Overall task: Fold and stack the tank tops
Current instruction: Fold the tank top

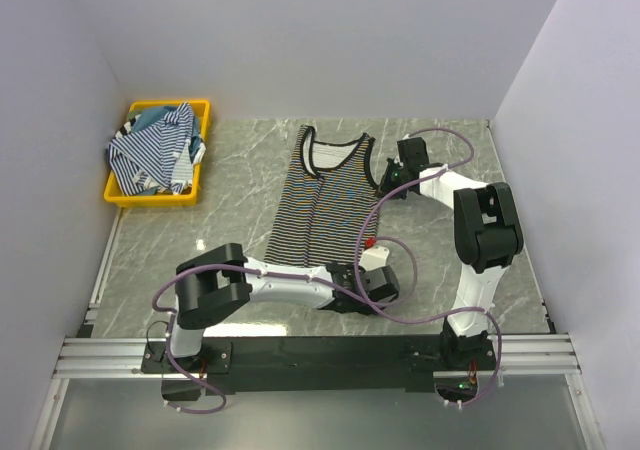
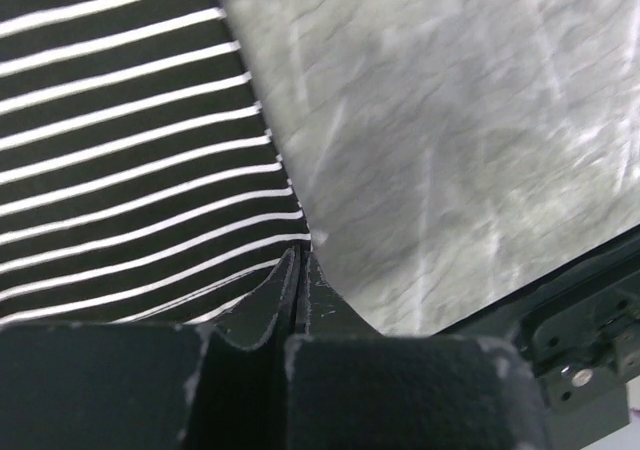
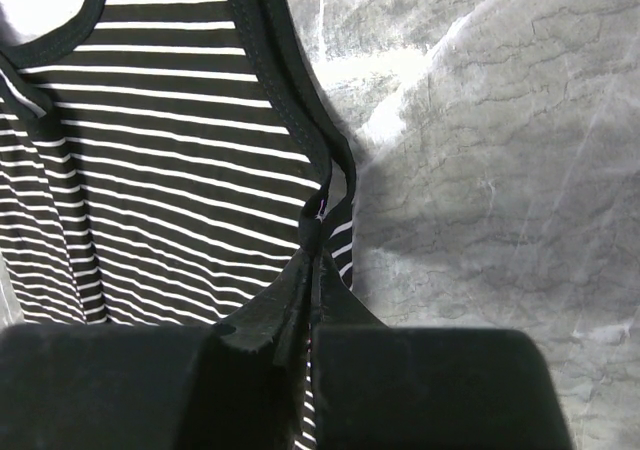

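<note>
A black tank top with thin white stripes (image 1: 325, 200) lies flat in the middle of the marble table, neck to the far side. My left gripper (image 1: 340, 272) is at its near right hem corner. In the left wrist view the jaws (image 2: 302, 255) are shut together on the fabric's edge (image 2: 120, 170). My right gripper (image 1: 382, 182) is at the right armhole. In the right wrist view it (image 3: 318, 238) is shut on a pinched fold of the bound edge (image 3: 170, 150). Blue-and-white striped tops (image 1: 150, 150) and a teal one (image 1: 150, 118) are heaped in the bin.
A yellow plastic bin (image 1: 150, 202) stands at the far left of the table. White walls close in the back and both sides. Purple cables (image 1: 400, 260) loop over the table between the arms. An aluminium rail (image 1: 300, 355) runs along the near edge.
</note>
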Robot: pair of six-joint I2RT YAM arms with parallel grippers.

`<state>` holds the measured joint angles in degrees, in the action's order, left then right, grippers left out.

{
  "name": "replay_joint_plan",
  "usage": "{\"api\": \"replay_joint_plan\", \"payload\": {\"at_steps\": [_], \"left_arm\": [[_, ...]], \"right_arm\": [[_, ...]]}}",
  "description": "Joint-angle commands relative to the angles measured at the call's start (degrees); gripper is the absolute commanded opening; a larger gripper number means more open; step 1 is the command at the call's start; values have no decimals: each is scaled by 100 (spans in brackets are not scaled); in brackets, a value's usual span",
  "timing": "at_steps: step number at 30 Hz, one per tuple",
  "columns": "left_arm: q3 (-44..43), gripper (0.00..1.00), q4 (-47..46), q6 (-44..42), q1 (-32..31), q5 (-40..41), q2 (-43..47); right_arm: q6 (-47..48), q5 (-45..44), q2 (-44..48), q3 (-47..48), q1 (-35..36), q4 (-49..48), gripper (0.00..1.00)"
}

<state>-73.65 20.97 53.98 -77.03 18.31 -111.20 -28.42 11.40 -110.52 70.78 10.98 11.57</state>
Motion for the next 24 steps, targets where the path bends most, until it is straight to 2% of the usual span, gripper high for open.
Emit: {"api": "replay_joint_plan", "payload": {"at_steps": [1, 5, 13, 18, 24], "left_arm": [[324, 1, -330, 131, 66, -81, 563], [850, 1, -664, 236, 162, -231, 933], [993, 0, -1015, 254, 233, -476, 1179], [1001, 1, -1113, 254, 241, -574, 1214], [1010, 1, -1157, 280, 268, -644, 1214]], "right_arm": [[12, -111, -14, 111, -44, -120, 1], [4, -191, 13, 120, -44, -111, 0], [21, -340, 39, 129, -35, -76, 0], [100, -516, 48, 164, -44, 3, 25], [92, -630, 30, 181, -35, 21, 26]]}}
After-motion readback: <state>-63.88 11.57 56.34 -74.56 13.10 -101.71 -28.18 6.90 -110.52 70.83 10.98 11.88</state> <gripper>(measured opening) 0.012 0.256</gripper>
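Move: The striped tank top's lower right corner is already pinched in the left hand, with the top's left folded edge about 25 cm to that hand's left and some 3 cm farther out. The right underarm edge lies about 31 cm ahead and 1 cm right of it. That edge is right at the right hand's fingertips; the right shoulder strap is about 15 cm ahead and 3 cm left, and the folded-over flap's edge 16 cm left and 4 cm ahead. The tank top's lower right corner stays pinched in the left hand, which draws it about 2.5 cm left over the cloth, then lifts it some 3 cm while easing almost all the way back right, tilting so its right side rises. Meanwhile the right hand, near still at the underarm edge, creeps about 1 cm right and opens its fingers partway around the cloth. ##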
